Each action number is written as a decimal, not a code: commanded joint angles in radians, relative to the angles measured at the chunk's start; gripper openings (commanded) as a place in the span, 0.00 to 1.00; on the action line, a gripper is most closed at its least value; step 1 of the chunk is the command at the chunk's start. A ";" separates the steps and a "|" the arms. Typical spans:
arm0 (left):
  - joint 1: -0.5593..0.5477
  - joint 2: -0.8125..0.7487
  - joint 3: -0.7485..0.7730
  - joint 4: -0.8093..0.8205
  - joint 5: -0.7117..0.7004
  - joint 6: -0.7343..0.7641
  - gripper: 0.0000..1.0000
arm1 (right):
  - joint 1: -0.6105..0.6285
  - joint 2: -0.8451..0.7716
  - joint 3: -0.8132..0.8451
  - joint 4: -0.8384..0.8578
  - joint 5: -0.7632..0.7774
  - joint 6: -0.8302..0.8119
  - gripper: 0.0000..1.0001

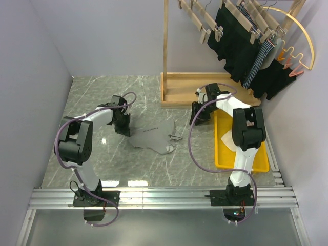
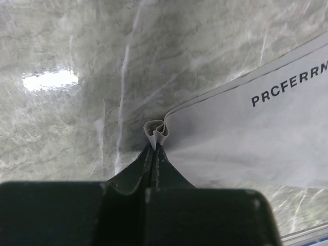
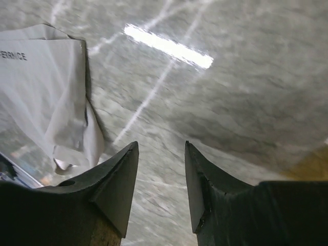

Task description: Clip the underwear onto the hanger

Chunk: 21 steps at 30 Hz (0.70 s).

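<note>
The light grey underwear (image 1: pixel 154 136) lies crumpled on the marble table, with black lettering on its waistband. My left gripper (image 1: pixel 123 125) is at its left edge. In the left wrist view the left gripper (image 2: pixel 155 146) is shut on a small fold of the underwear's (image 2: pixel 246 138) waistband edge. My right gripper (image 1: pixel 197 115) is open and empty, low over bare table to the right of the underwear. In the right wrist view the right gripper (image 3: pixel 160 148) has its jaws apart, and the underwear (image 3: pixel 46 97) lies off to their left. Empty pale wooden clip hangers (image 1: pixel 197 18) hang on the rack at the back.
A wooden rack base (image 1: pixel 200 87) stands at the back. Black garments (image 1: pixel 238 43) hang from clip hangers, beside a yellow hoop hanger (image 1: pixel 302 38) with orange pegs. A yellow tray (image 1: pixel 256 164) with a white item lies by the right arm.
</note>
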<state>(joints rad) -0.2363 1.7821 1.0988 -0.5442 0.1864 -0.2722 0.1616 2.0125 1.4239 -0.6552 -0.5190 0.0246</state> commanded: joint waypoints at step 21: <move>-0.003 -0.010 -0.011 -0.036 0.027 0.044 0.00 | 0.161 0.273 0.277 0.068 -0.095 0.164 0.44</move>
<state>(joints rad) -0.2394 1.7817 1.0966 -0.5556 0.1947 -0.2443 0.2863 2.2486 1.6817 -0.5625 -0.6270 0.1967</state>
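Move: The underwear's free right waistband corner lies about 10 cm to the right hand's left, 2 cm ahead and 3 cm below. From that hand, the yellow tray's middle is roughly 20 cm right and 7 cm back, and the wooden rack base's middle some 14 cm ahead and 8 cm right. The left hand already pinches the opposite corner; the free one lies about 19 cm to its right and 7 cm ahead. The half-open right hand sweeps about 9 cm left, somewhat forward, towards the underwear's free corner; the left keeps pinching. ##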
